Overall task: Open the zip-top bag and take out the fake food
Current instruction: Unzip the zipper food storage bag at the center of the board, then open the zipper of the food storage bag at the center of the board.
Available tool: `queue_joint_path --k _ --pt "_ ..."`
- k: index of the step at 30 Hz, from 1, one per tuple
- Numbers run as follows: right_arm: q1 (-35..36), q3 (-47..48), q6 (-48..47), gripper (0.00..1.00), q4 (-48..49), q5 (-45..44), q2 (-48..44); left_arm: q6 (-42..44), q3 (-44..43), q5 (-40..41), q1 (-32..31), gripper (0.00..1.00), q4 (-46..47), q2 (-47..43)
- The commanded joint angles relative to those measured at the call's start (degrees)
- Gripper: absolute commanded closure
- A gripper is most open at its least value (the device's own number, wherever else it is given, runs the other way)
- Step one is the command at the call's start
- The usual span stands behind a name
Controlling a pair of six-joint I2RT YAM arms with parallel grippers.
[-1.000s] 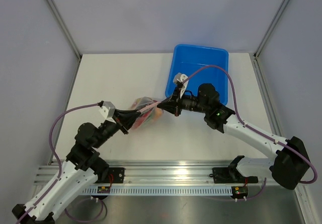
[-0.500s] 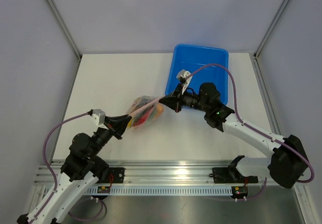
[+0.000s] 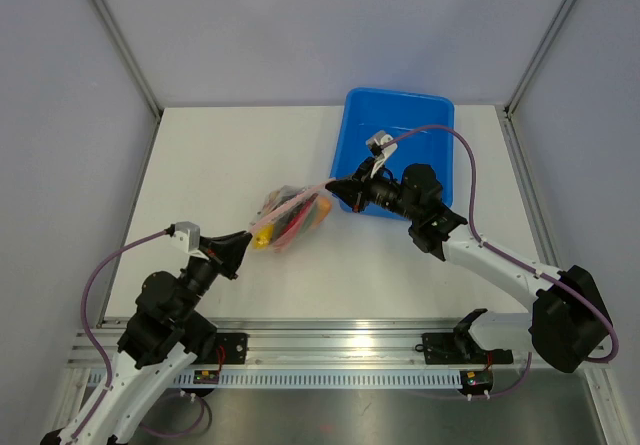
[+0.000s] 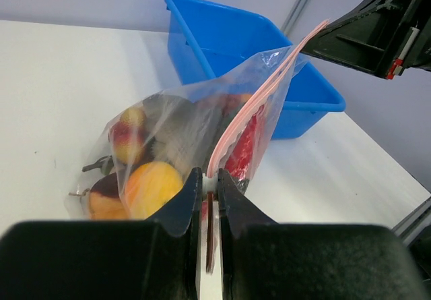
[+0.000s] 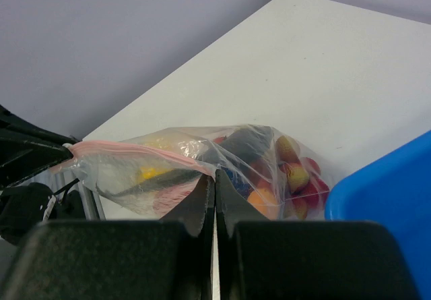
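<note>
The zip-top bag (image 3: 290,215) hangs stretched between both grippers, just above the white table. Its pink zipper strip (image 4: 269,91) runs taut from one gripper to the other. My left gripper (image 4: 211,178) is shut on a small white piece at the strip's near end, at the bag's lower left (image 3: 248,237). My right gripper (image 5: 215,177) is shut on the bag's top edge at the other end (image 3: 332,185). Fake food fills the bag: an orange-yellow piece (image 4: 151,185), a red piece (image 4: 246,145) and reddish fruit (image 5: 296,175).
A blue plastic tub (image 3: 440,115) stands at the back right, right behind my right gripper, and its wall shows in the left wrist view (image 4: 202,50) and the right wrist view (image 5: 390,185). Grey walls enclose the table on three sides.
My left arm has pulled back toward the near left, and my right gripper has shifted slightly right toward the tub. The bag's zipper strip is drawn out longer between them.
</note>
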State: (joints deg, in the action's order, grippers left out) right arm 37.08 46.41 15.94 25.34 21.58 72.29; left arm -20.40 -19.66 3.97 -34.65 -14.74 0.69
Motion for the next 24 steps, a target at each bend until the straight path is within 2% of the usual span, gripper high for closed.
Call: queue_joint_path --k 1,9,12,13,14,18,20,23,24 --pt "-1.8 0.2 1.5 1.0 5.3 -5.7 -0.1 -0.2 -0.2 4.0 0.1 1.0 -1.3 -2.6" --pt "-2.5 0.2 2.2 1.0 5.2 -5.1 0.0 -1.1 0.2 5.5 0.1 0.98 -1.7 -4.6" --pt "-2.5 0.3 2.0 1.0 5.0 -4.4 0.0 -0.6 0.2 4.8 0.1 0.86 -0.9 -4.0" --pt "-2.5 0.3 1.4 1.0 5.0 -4.1 0.0 -0.7 0.1 4.6 0.1 0.8 -0.6 -3.9" --pt "-2.5 0.8 0.9 1.0 4.4 -3.3 0.0 -0.9 0.1 4.5 0.1 0.68 0.1 -3.8" --pt "-2.5 1.3 0.0 1.0 3.2 -1.4 0.4 -3.0 -0.6 4.5 0.1 0.47 2.8 -3.6" --pt "-2.5 1.5 -0.9 1.0 3.0 -0.7 0.7 -2.8 -1.3 4.6 0.1 0.43 4.7 -2.6" --pt "-2.5 1.9 -2.3 1.0 1.9 0.8 0.8 -2.1 -3.7 4.6 0.1 0.42 6.8 -1.0" --pt "-2.5 2.1 -2.6 1.0 1.4 1.9 1.0 -1.2 -4.3 4.2 0.1 0.42 7.3 2.0"
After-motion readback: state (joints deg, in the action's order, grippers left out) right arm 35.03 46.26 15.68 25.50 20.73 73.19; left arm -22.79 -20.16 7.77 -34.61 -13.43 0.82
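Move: The left fingertips already pinch the slider at the near-left end of the zip, so it lies right at that hand; the food in the bag lies about 11 cm ahead, 8 cm to the right and 12 cm down. The right hand pinches the zip's other end, with the slider some 11 cm back and 19 cm to its left. From that right hand the food is about 10 cm left and 12 cm down, the blue bin roughly 13 cm ahead and 16 cm right. With the pull nearly over, the left hand eases about 1 cm to the left and slightly down, then stays in place and opens its fingers wide, letting go of the slider end, before it rises about 2 cm clear of it. The right hand keeps its pinch on the far end of the zip and eases some 2 cm forward and to the right, away from the left hand, then sinks slightly. ##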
